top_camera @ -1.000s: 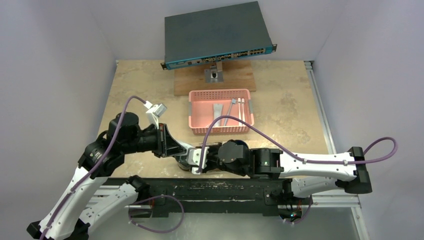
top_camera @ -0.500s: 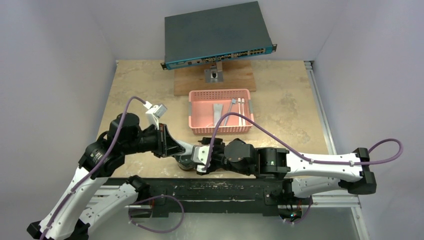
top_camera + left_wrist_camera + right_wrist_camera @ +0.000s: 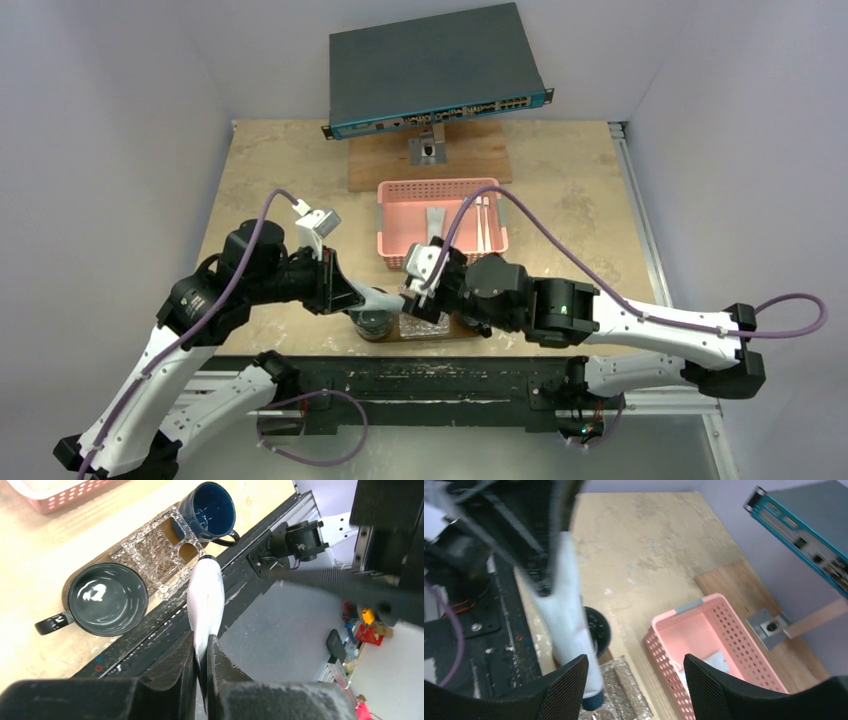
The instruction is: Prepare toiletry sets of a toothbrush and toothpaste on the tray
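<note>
My left gripper [image 3: 201, 639] is shut on the flat end of a white toothpaste tube [image 3: 205, 595], whose dark cap points down at a clear textured holder [image 3: 159, 550] on the brown tray [image 3: 114, 555]. From above, this gripper [image 3: 372, 298] hovers over the tray's [image 3: 462, 331] left end. My right gripper [image 3: 634, 677] is open with nothing between its fingers. It hangs just right of the tube [image 3: 569, 630], between tray and pink basket [image 3: 734, 645]. In the basket [image 3: 392, 225] lie white toothbrushes [image 3: 482, 225] and a flat grey tube [image 3: 435, 222].
A dark grey mug [image 3: 107, 599] and a blue mug [image 3: 212, 511] stand on the tray at either side of the holder. A network switch [image 3: 435, 70] on a stand over a wooden board [image 3: 385, 165] fills the far side. The black rail [image 3: 420, 375] runs along the near edge.
My right gripper has opened, let go of the tube and drawn back up toward the basket. The left gripper keeps hold of the tube and has barely shifted.
</note>
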Robot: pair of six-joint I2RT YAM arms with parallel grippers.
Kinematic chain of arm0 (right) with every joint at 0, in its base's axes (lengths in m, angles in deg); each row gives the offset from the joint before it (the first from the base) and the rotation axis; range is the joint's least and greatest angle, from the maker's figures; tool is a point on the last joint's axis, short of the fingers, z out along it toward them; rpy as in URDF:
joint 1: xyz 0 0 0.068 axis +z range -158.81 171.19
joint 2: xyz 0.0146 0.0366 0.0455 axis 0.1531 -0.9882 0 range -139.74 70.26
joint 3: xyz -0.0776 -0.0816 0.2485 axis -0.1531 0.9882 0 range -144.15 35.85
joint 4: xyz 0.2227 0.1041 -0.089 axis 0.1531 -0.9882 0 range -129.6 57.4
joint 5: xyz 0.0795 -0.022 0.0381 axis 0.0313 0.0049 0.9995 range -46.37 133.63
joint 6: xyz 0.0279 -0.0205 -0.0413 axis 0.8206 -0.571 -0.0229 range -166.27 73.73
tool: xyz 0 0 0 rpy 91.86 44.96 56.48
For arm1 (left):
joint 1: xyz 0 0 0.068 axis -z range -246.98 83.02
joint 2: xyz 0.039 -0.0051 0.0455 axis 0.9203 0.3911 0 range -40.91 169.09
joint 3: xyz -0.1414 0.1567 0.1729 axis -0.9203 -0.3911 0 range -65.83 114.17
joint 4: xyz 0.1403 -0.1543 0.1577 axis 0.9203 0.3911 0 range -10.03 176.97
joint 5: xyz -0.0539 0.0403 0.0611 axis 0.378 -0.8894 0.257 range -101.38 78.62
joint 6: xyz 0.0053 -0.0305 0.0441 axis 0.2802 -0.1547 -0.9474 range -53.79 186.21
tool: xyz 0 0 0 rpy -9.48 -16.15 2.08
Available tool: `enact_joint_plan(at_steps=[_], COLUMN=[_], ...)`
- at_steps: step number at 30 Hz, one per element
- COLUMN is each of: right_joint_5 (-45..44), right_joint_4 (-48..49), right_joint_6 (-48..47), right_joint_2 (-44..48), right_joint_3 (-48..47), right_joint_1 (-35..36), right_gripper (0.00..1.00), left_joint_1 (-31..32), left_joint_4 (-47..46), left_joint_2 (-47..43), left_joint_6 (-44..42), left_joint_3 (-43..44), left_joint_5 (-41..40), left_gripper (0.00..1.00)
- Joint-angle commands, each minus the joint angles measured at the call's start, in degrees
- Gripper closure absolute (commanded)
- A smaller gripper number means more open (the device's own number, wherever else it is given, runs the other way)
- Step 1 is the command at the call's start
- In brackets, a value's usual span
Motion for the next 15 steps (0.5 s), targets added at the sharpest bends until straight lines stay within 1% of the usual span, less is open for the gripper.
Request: enact_joint_plan(at_steps=[1, 3, 5, 10, 12, 15], right_joint_5=[4.4, 7.4, 8.0, 5.0, 3.9, 5.3], right_joint_4=[-3.2, -3.5, -3.9, -4.7, -6.2, -6.7], right_joint_6=[8.4, 9.6, 10.9, 13.9, 17.8, 20.8], right_joint_2=[0.6, 1.1, 1.1, 0.4, -0.4, -0.7], right_joint_3=[-3.9, -3.6, -3.4, -2.1, -2.0, -0.6], right_joint_1=[-7.4, -9.8, -11.0, -14.3, -17.1, -21.3], right_gripper=[0.28, 0.28, 0.26, 0.24, 0.24, 0.24], left_joint_1=[1.3, 2.4, 3.5, 6.5, 8.4, 12.0], left_joint_4=[1.1, 2.3, 4.0, 6.7, 8.2, 10.8], left_joint_2=[1.2, 2.5, 4.2, 8.1, 10.2, 13.2], left_joint_6=[-5.7, -7.3, -8.8, -10.3, -10.6, -10.9], left_joint_3=[5.8, 7.4, 9.3, 14.5, 16.8, 20.3], left_joint_5=[-0.8, -2.1, -3.2, -7.6, -9.9, -14.3], left_gripper=[1.0, 1.0, 1.0, 1.0, 1.0, 1.0])
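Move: The toothpaste already hangs in the left hand; the clear holder on the wooden tray lies about 12 cm to that hand's right, 2 ahead and 18 below, with the green mug almost beneath the hand (2 ahead, 16 below) and the blue mug some 24 cm right, 3 ahead. From the empty right hand the other toothpaste in the pink basket lies about 20 cm ahead, 3 right, 21 below; the white toothbrushes about 11 cm right of it. The toothpaste stays pinched by its flat end in the left fingers, which lift it about 2.5 cm and dip its cap end some 10 degrees while swinging it slightly clockwise above the tray. The right hand, already clear and open, sweeps about 8 cm forward and to the right towards the pink basket, turning clockwise some 15 degrees and tipping its fingers further down, at the last sinking slightly. ##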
